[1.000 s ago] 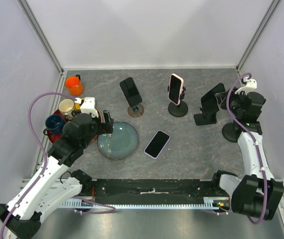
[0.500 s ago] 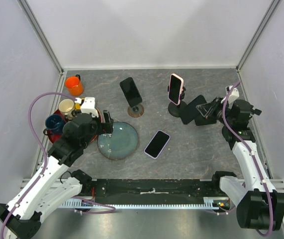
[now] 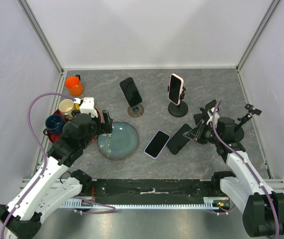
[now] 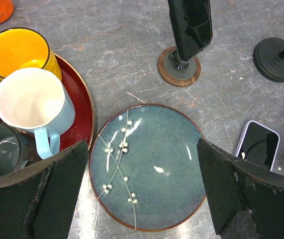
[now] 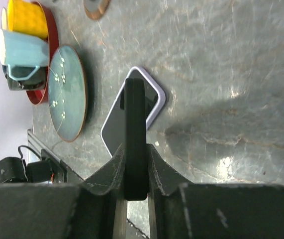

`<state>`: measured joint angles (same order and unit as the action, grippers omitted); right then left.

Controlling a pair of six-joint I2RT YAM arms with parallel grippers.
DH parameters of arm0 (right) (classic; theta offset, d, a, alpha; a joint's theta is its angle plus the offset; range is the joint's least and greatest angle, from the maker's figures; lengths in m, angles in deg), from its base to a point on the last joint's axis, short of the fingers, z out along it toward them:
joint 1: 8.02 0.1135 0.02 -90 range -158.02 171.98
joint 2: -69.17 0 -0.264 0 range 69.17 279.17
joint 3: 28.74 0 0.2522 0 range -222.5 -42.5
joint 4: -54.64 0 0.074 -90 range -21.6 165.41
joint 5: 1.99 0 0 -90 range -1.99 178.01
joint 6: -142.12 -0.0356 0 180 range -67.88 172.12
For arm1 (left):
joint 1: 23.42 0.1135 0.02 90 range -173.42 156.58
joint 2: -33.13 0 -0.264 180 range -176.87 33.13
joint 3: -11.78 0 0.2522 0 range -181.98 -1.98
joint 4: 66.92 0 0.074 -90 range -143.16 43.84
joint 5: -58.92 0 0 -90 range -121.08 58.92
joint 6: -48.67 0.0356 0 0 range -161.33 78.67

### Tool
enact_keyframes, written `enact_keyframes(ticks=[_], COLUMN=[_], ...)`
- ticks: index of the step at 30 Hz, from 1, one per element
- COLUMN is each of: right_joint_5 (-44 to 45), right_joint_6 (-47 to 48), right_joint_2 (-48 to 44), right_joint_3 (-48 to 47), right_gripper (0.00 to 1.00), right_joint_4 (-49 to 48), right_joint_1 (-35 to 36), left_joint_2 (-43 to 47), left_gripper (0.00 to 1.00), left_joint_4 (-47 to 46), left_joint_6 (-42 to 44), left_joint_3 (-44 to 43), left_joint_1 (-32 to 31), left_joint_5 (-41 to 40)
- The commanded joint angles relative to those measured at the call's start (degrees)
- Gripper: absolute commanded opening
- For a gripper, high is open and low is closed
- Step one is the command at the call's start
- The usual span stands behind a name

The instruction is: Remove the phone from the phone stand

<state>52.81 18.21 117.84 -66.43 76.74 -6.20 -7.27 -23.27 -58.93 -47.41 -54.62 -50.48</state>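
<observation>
My right gripper (image 3: 200, 133) is shut on one end of a black phone (image 3: 179, 139), holding it low over the table, clear of its stand. In the right wrist view the phone (image 5: 135, 134) runs edge-on between the fingers (image 5: 113, 169). The black phone stand (image 3: 209, 106) it stood on is just behind the gripper, partly hidden by the wrist. A lilac-cased phone (image 3: 157, 144) lies flat right beside the held one. My left gripper (image 4: 142, 169) hangs open over a blue plate (image 4: 146, 167), holding nothing.
A black phone on a wooden-based stand (image 3: 132, 94) and a pink phone on a black stand (image 3: 175, 89) are at the back. A thin stand (image 3: 247, 112) rises at the right. A red tray (image 3: 57, 115) of mugs and an orange mug (image 3: 73, 85) are at the left.
My right arm has swung left and toward the near edge, carrying the black phone off its stand and down beside the lilac phone. The left arm has not moved.
</observation>
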Motion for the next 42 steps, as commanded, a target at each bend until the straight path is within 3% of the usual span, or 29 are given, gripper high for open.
enact_keyframes(ticks=[1,9,21,33,42], right_joint_5=[-0.8,-1.2,5.7,11.4,12.7], right_joint_6=[-6.3,-11.1,-22.2,-27.2,-29.5], right_joint_2=[2.8,11.8,16.5,13.4,18.9], right_joint_3=[2.3,6.5,12.6,16.3,16.9], right_gripper=[0.00,0.00,0.00,0.00,0.28], right_joint_4=[-8.0,-18.8,-33.5,-25.3,-28.4], right_joint_1=[3.7,9.2,14.3,18.7,21.9], left_joint_2=[0.5,0.5,0.8,0.4,0.4], left_gripper=[0.97,0.97,0.97,0.97,0.97], left_joint_4=[-1.4,-1.3,-1.3,-1.3,-1.2], left_joint_6=[1.3,1.3,1.3,1.2,1.2], left_joint_3=[0.3,0.3,0.3,0.3,0.3], left_joint_1=[0.4,0.4,0.4,0.5,0.5], left_joint_5=[-0.7,-1.2,-1.1,-0.6,-0.5])
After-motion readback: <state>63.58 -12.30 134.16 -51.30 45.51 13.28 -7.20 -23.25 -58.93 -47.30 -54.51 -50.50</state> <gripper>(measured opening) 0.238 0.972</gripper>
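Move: The right hand still holds the black phone by its right end. The lavender phone, beside which it is being set down, lies flat about 18 cm to this hand's left, 4 cm nearer the base and 10 cm below. The empty black stand is roughly 10 cm ahead and 4 cm right; the empty round stand is some 17 cm right and 3 cm ahead. From the idle left hand the lavender phone is about 25 cm right, 5 cm back and 20 cm below. Down and to the left, about 7 cm each way, with a smaller draw back, the right hand lowers the held black phone to the lavender one: a quick drop first, then a slower slide left while sinking. The wrist tips nose-down nearly 20 degrees and rolls its left side up; the fingers keep their pinch as the black phone's edge pushes against the lavender phone. ##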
